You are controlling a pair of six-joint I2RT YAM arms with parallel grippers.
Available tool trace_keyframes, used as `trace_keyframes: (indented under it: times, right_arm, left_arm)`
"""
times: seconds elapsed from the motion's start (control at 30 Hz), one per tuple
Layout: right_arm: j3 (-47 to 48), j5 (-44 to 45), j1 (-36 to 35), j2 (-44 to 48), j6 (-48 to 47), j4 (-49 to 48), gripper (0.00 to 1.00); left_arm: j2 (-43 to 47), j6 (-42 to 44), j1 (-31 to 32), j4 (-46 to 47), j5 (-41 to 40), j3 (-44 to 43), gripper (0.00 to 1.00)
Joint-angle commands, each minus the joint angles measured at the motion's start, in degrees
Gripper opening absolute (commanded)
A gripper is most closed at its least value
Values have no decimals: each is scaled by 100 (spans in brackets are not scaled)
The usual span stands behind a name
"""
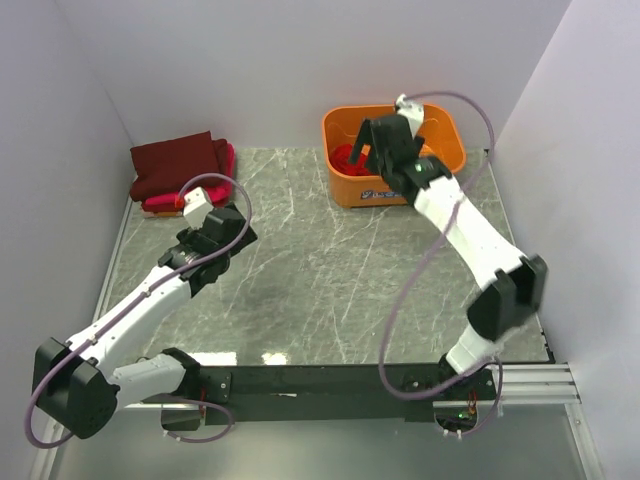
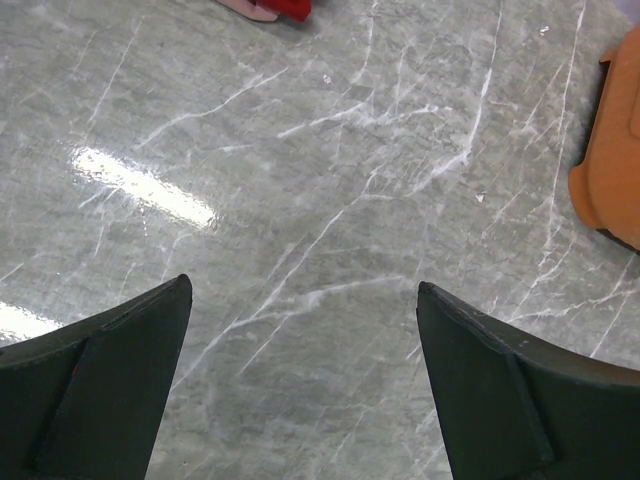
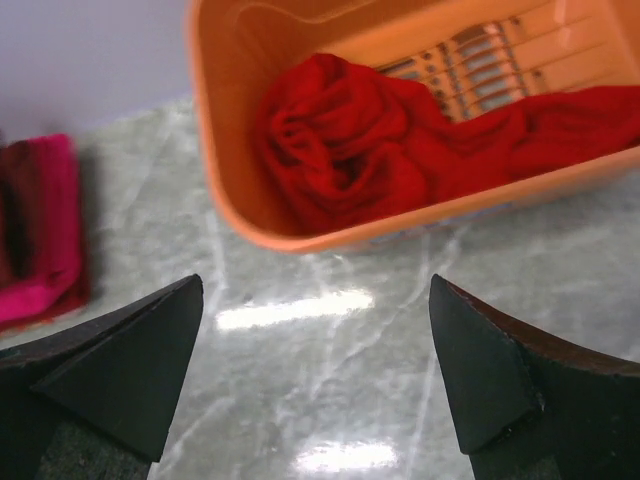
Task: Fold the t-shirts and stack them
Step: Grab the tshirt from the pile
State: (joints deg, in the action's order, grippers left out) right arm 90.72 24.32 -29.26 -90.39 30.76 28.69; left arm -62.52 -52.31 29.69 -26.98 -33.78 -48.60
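Note:
A crumpled bright red t-shirt [image 1: 348, 158] [image 3: 350, 140] lies in the orange basket [image 1: 445, 130] [image 3: 225, 140] at the back right. At the back left a folded dark maroon t-shirt [image 1: 178, 160] lies on a folded hot pink t-shirt [image 1: 165, 204] [image 3: 50, 230]. My right gripper [image 1: 376, 148] [image 3: 316, 280] hangs open and empty above the basket's near left side. Near the folded stack, my left gripper [image 1: 230, 233] [image 2: 305, 284] is open over bare marble table [image 2: 320, 200], holding nothing. A scrap of the stack [image 2: 280, 8] shows at the top edge of the left wrist view.
White walls [image 1: 300, 50] close the table in at the back and both sides. A black rail [image 1: 320, 380] with the arm bases runs along the near edge. The basket's corner [image 2: 612, 170] is at the right of the left wrist view.

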Motion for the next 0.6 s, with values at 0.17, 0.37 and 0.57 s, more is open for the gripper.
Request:
trace_keyframes:
  times: [0.17, 0.37, 0.57]
  right_arm:
    - [3134, -225, 894, -2341, -501, 1894, 100]
    - [4261, -893, 1422, -3458, -1028, 1729, 99]
    - [4235, -1595, 1493, -3933, -1389, 1210, 100]
  left_arm:
    - [-304, -77, -174, -220, 47, -484, 99]
    - [-533, -33, -289, -193, 266, -554, 99]
    - [-902, 37, -438, -193, 512, -730, 100]
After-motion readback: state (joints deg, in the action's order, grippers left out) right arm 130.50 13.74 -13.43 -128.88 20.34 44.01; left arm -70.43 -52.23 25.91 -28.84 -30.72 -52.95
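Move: The red t-shirt lies crumpled in the orange box, its middle about 18 cm ahead of my right hand, roughly 3 cm to its right and some 25 cm below. The middle of the orange box is also about 18 cm ahead, but some 9 cm to the right, 22 cm down. The folded pile stands around 46 cm to the left and 9 cm ahead. From my left hand the t-shirt is about 30 cm ahead and 34 cm right. I swing my open right hand quickly forward, about 15 cm, across the near rim of the orange box towards the red t-shirt, veering some 7 cm right. The reach bends into a descent of about 10 cm as the fingers tip some 15 degrees further down, still wide open and short of the cloth. My left hand, empty and open, eases a couple of centimetres forward and down. ##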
